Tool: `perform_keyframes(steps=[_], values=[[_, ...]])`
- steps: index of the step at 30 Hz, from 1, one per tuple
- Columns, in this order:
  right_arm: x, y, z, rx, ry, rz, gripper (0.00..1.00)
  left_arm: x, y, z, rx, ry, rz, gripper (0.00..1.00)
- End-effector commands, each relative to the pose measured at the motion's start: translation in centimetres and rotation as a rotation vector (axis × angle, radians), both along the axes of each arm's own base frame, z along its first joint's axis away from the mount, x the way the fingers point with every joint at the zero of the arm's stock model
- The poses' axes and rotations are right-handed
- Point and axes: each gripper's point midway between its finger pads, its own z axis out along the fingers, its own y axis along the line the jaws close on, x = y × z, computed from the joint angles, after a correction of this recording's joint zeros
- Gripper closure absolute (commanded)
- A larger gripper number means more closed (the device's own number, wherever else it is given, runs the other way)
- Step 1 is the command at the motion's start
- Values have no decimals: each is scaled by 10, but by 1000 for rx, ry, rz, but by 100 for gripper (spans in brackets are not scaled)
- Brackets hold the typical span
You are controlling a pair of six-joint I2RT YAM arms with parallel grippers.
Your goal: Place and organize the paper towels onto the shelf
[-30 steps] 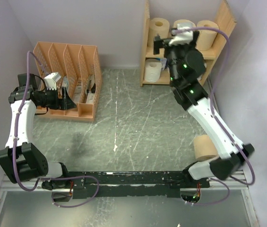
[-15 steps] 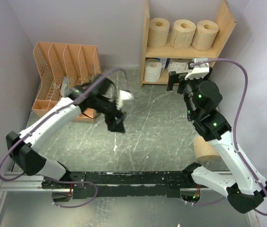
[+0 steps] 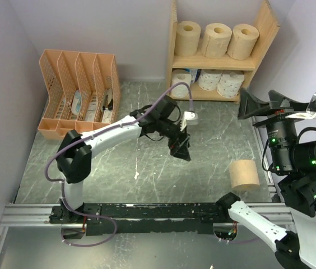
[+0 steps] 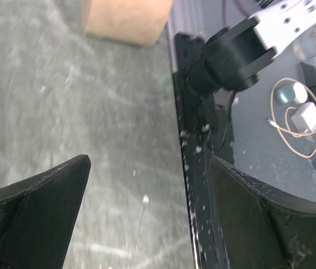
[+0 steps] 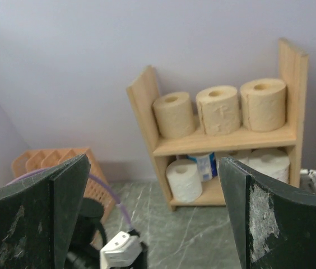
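Observation:
The wooden shelf (image 3: 223,60) (image 5: 225,140) stands at the back right. Its top tier holds three tan paper towels (image 3: 216,39) (image 5: 218,109). White rolls (image 3: 231,83) (image 5: 184,180) sit on the lower tier, one with blue marking (image 5: 207,165). A lone tan roll (image 3: 244,174) (image 4: 127,19) lies on its side on the table near the right arm's base. My left gripper (image 3: 180,151) (image 4: 147,213) hangs open and empty over the table's middle, left of that roll. My right gripper (image 3: 261,103) (image 5: 153,168) is open and empty, raised at the right, facing the shelf.
An orange file organizer (image 3: 79,92) (image 5: 51,159) stands at the back left with small items in its slots. The black base rail (image 3: 158,212) (image 4: 194,140) runs along the near edge. Walls close in behind and on both sides.
My left arm swung from the organizer out to the table's middle. My right arm drew back from the shelf to the near right and rose, uncovering the lower tier and the lone tan roll.

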Motion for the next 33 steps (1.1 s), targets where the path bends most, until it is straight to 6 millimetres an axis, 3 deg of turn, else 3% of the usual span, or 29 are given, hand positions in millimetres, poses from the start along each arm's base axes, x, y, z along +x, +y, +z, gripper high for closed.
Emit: perform_keyframes(steps=[1,4,7,8,12,16,20,24,30,33], values=[[-6,19,-32,0,103,119,0,-14,-54,48,-276,-40,-119,0],[-21,21,-29,3,68,174,0,-13,-73,45,-344,13,-195,0],[-22,19,-36,-14,105,166,0,-18,-87,55,-430,90,-335,0],[-22,19,-38,-22,114,170,0,-20,-91,46,-433,140,-382,0],[-28,21,-39,-41,116,188,0,-13,-104,43,-483,210,-487,0],[-39,18,-36,-59,98,186,0,-4,-129,21,-471,247,-514,0],[-47,15,-34,-81,98,172,0,-27,-142,1,-462,232,-564,0],[-46,16,-38,-108,114,177,0,-34,-161,-22,-435,207,-477,0],[-32,20,-56,-162,205,183,0,-8,-196,-49,-404,120,-250,0],[-33,15,-65,-188,247,158,0,-5,-206,-53,-427,54,-191,0]])
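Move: The last brown paper towel lies on its side about 29 cm to the right of my left hand, some 8 cm back and 13 cm below. The right arm's base is about 5 cm to the left of that roll and 11 cm nearer me; the shelf stands about 42 cm ahead of my left hand and 24 cm to its right. From my right hand, held high, the roll lies about 9 cm right, 7 cm back and 49 cm down. I carry my empty left hand about 19 cm to the right towards the brown roll, rising slightly before sinking past my starting height. On the way I tip its fingers up from their downward slant to about level and swing them clockwise towards my base, still wide open. My right hand, also open and empty, sinks about 5 cm and draws a little back, tipping slightly down. ##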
